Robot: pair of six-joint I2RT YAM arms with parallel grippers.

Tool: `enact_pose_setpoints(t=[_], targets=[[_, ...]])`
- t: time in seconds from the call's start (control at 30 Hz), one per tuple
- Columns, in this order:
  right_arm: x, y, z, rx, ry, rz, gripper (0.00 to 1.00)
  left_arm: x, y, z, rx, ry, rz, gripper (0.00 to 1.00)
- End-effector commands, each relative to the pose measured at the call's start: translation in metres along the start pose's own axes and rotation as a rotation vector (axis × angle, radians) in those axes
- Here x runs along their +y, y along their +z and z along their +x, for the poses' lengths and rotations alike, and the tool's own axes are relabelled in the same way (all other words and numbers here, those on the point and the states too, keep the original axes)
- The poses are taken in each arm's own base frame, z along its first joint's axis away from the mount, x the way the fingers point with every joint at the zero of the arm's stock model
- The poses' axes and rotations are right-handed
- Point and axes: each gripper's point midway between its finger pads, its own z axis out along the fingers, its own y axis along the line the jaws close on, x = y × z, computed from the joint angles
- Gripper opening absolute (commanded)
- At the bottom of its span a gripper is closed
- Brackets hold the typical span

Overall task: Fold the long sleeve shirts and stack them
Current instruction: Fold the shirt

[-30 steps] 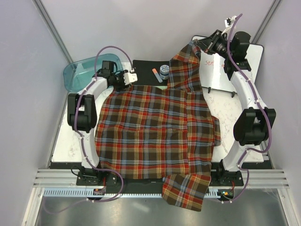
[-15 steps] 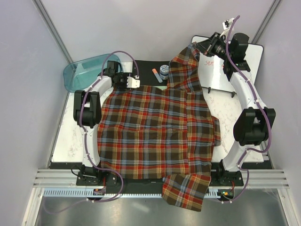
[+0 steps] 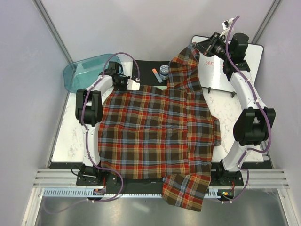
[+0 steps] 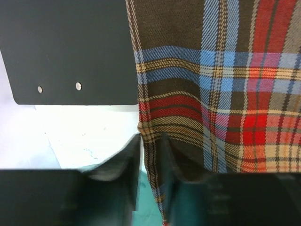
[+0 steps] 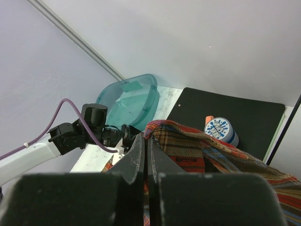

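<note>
The plaid long sleeve shirt (image 3: 155,127) lies spread across the table, one part (image 3: 186,190) hanging over the near edge. My left gripper (image 3: 134,85) is at the shirt's far left corner. In the left wrist view its fingertips (image 4: 151,141) are closing on the shirt's hem (image 4: 225,94) from both sides, low over the table. My right gripper (image 3: 196,47) is raised at the far right, shut on a bunched end of the shirt (image 5: 197,146) that rises from the table to its jaws (image 5: 146,141).
A teal plastic bin (image 3: 77,73) stands at the far left. On a black mat (image 3: 146,68) at the back are an orange marker (image 3: 155,74) and a small blue-and-white tub (image 3: 164,70). A whiteboard (image 3: 221,75) lies under the right arm.
My left gripper moved right and down to the shirt's far left corner, and its jaws narrowed onto the hem. The right gripper shifted only slightly, still holding the raised end.
</note>
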Motion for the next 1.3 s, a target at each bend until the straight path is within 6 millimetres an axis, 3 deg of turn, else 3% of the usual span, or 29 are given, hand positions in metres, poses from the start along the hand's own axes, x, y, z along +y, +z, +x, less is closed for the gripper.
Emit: enact_pose_setpoints(t=[0.0,0.07,0.13,0.5,0.8,1.27], targets=[[0.029,-0.009,-0.019,-0.041,-0.07,-0.055,0.0,0.007,-0.002,0.0,0.003,0.062,0.017,0.22],[0.032,-0.01,-0.021,-0.043,-0.073,-0.058,0.0,0.011,-0.005,-0.002,-0.003,0.065,0.015,0.08],[0.033,-0.011,-0.023,-0.046,-0.074,-0.061,0.0,0.017,-0.011,-0.007,-0.014,0.06,0.0,0.02],[0.056,-0.026,-0.03,-0.055,-0.087,-0.078,0.0,0.02,-0.049,-0.028,-0.029,0.035,-0.017,0.02],[0.085,-0.058,-0.023,-0.046,-0.089,-0.077,0.0,0.022,-0.086,-0.039,0.011,0.025,-0.053,0.02],[0.152,-0.137,-0.006,-0.067,-0.084,-0.07,0.0,-0.037,-0.146,-0.066,0.03,0.034,-0.039,0.02]])
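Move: The shirt's far edge lies right at the left hand, between its half-closed fingers; the teal tray stands about 15 cm to that hand's left and 11 cm farther out, the jar about 12 cm ahead and 22 cm to its right. The right hand, already holding a raised end of the shirt, has the shirt body's middle some 25 cm back, 16 cm left and 35 cm below, and the jar about 14 cm ahead, 9 cm left, 34 cm below. The left fingers finish closing and pinch the shirt's far edge near its left corner, wait briefly, then draw it up and back towards the robot, about 10 cm back and 9 cm up. Starting at nearly the same time, the right hand keeps its shut grip on the raised end and carries it some 15 cm back and 8 cm up, away from the jar, both wrists barely turning. ##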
